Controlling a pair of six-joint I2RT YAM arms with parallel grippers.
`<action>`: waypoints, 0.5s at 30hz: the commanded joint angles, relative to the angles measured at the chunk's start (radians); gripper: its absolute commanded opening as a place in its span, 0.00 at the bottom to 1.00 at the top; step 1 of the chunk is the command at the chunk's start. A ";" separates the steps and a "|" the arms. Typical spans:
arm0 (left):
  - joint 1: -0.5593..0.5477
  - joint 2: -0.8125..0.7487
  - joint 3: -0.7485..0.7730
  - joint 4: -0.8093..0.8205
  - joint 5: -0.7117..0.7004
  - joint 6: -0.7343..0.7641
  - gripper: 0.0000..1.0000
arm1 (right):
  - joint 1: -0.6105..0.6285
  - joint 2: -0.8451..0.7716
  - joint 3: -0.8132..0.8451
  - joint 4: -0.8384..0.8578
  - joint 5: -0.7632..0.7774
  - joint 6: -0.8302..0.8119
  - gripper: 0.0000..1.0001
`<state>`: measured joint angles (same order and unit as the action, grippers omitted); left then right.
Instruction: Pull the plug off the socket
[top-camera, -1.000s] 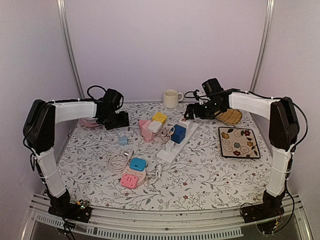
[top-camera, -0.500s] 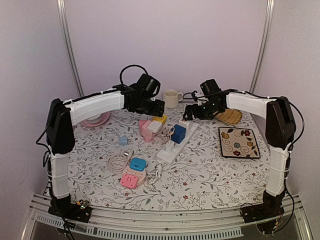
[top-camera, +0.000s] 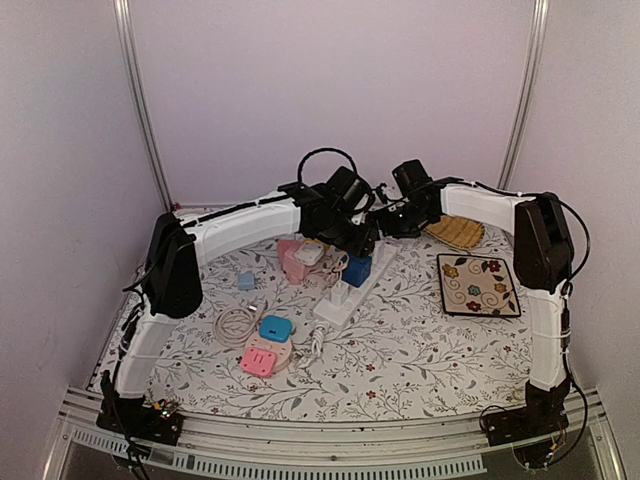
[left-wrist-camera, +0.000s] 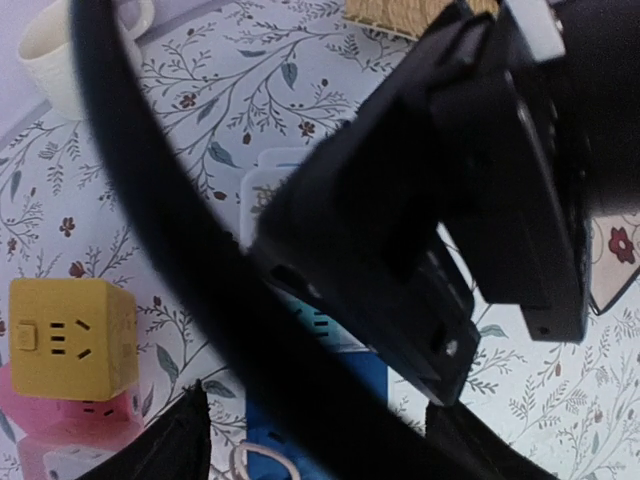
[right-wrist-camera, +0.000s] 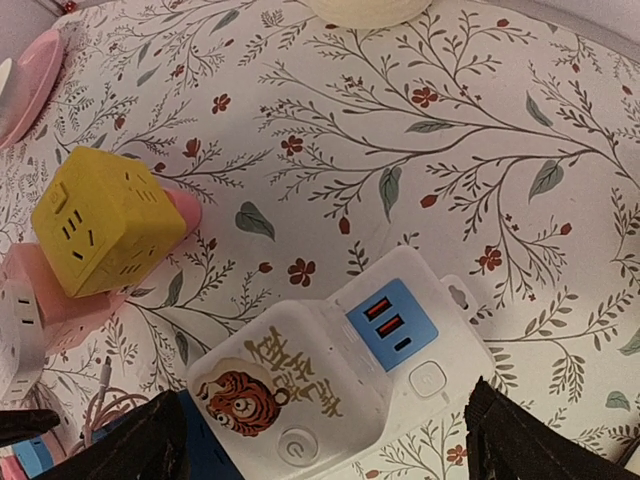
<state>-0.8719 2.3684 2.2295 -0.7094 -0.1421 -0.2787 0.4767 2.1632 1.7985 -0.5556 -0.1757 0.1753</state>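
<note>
A white power strip lies at the table's centre with a blue plug and a small white plug in it. In the right wrist view its far end has a blue USB panel, and a white plug with a tiger print sits beside that. My right gripper hangs open above the tiger plug, fingertips wide on either side. My left gripper is also open, just over the blue plug. The right gripper is close against it and fills the left wrist view.
A yellow cube socket rests on a pink socket left of the strip. Nearer are a round pink socket with a light-blue plug, a coiled white cable and a small blue adapter. On the right are a floral tile and a woven coaster. A mug stands at the back.
My left arm has swung from the far left of the table across to the centre, over the power strip. The right gripper has shifted only slightly.
</note>
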 joint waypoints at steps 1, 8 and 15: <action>-0.018 0.046 0.041 -0.048 0.048 0.029 0.73 | -0.008 0.006 0.032 -0.021 0.051 -0.015 0.99; -0.020 0.071 0.035 -0.051 0.058 0.033 0.72 | -0.075 -0.024 -0.015 -0.017 0.019 0.057 0.99; -0.014 0.094 0.030 -0.051 0.051 0.030 0.71 | -0.082 -0.044 -0.048 -0.011 0.025 0.052 0.99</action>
<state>-0.8864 2.4317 2.2471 -0.7349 -0.1013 -0.2531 0.3882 2.1628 1.7737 -0.5751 -0.1490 0.2134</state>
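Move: The dark blue plug on the white strip is about 2 cm back of the left hand, some 2 cm to its left and 5 cm below. Up the strip, the tiger plug stands 7 cm beyond the blue one and 3 cm right of it; the yellow plug is about 8 cm beyond and 8 cm left of the blue one. From the right hand, the blue plug is roughly 9 cm back, 4 cm left and 2 cm lower. Closing in on the dark blue plug without a clear touch yet, the left hand sinks some 3.5 cm, easing back and slightly right, with its fingers kept open. Meanwhile the wide-open right hand clears off to the right by about 5 cm, away from the tiger plug, drifting a little forward and down as it turns clockwise. ##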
